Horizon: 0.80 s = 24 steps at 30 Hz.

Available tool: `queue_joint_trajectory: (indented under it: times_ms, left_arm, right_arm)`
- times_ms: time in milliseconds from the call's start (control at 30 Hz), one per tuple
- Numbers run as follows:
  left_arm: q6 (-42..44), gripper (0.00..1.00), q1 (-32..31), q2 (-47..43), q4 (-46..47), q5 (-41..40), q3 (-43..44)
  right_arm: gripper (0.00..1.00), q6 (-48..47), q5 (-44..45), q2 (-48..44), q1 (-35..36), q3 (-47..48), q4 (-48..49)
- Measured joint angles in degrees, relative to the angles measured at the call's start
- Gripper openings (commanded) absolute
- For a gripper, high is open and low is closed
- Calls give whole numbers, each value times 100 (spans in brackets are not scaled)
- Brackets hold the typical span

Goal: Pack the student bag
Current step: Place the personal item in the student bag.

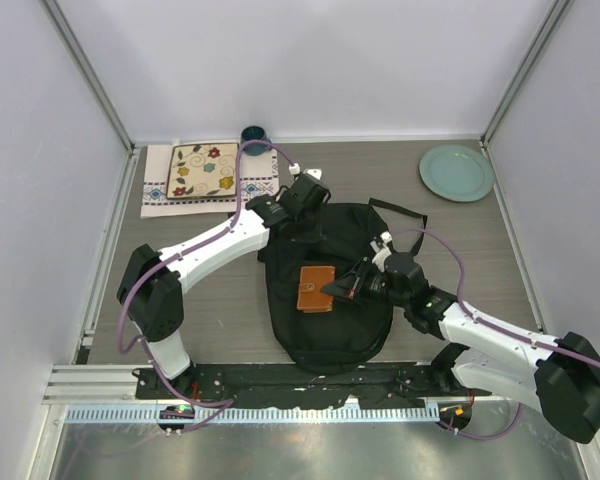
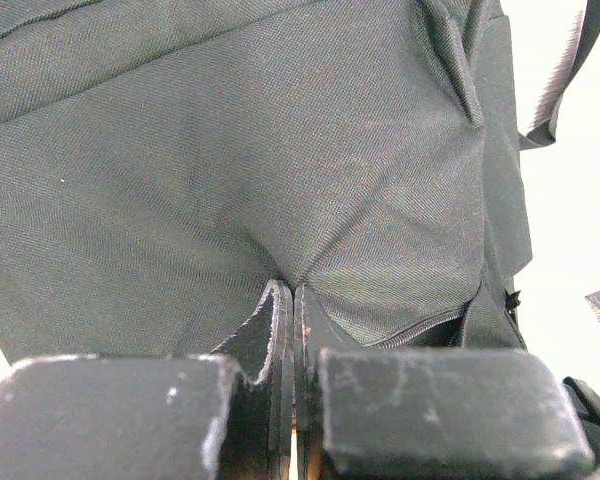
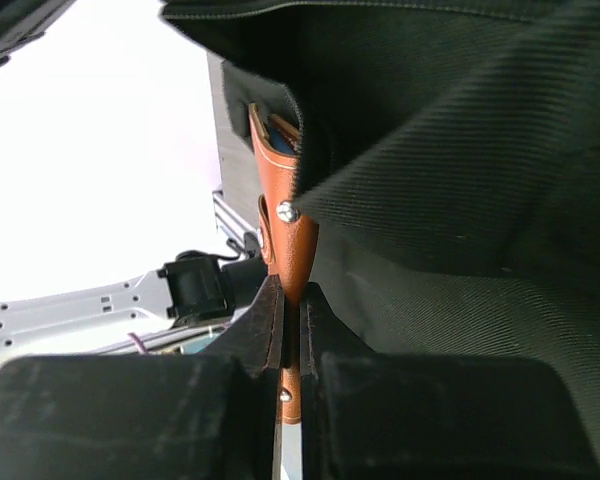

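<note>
The student bag (image 1: 330, 320), a large black backpack, lies flat in the middle of the table with its rounded end toward the arm bases. My left gripper (image 1: 302, 212) is at the bag's far end. In the left wrist view it (image 2: 294, 290) is shut, with a fold of the bag's fabric (image 2: 230, 150) pinched at the fingertips. Over the bag's middle, my right gripper (image 1: 334, 288) is shut on a brown leather case (image 1: 315, 289). In the right wrist view the case (image 3: 285, 200) stands edge-on between the jaws (image 3: 291, 292), partly under a flap of the bag (image 3: 460, 150).
A patterned square mat (image 1: 204, 171) lies on a white cloth (image 1: 258, 184) at the back left, with a dark blue cup (image 1: 254, 135) behind it. A pale green plate (image 1: 456, 172) sits at the back right. A bag strap (image 1: 405, 215) loops out to the right.
</note>
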Motion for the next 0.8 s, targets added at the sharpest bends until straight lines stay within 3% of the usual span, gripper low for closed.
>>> queue_joint_trajectory:
  times_ms: [200,533,800]
  left_arm:
    - [-48,0,2,-118,146,103,-96]
    - [-105,0,37,-514,542,256,-669]
    - [-249,0,44,-570,796,411,-861]
  right_arm:
    - [0,192,267,151,-105,-256,420]
    - [0,586,-61,890,-1370,-498,2031]
    - [0,621,271,1003,-1379,-564,2555]
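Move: The right gripper already holds the brown wallet by its edge, the wallet's middle some 5 cm to its left. The bag mouth it is meant for opens about 10 cm ahead of this gripper and 1 cm to its left, near its height. The bag strap lies roughly 17 cm ahead, 17 cm to the right and 11 cm lower. From the left gripper, pinching the lifted bag flap, the mouth is about 2 cm back, 7 cm right and 3 cm below. Push the wallet into the bag mouth under the lifted flap with the right gripper: dip slightly, then swing forward about 9 cm and some 4 cm to the right, coming back up to the starting height, turning the hand clockwise nearly 20 degrees and keeping the fingers shut on the wallet. Keep the flap pinched with the left gripper, easing it back a little over 1 cm with a brief lift and drop. ##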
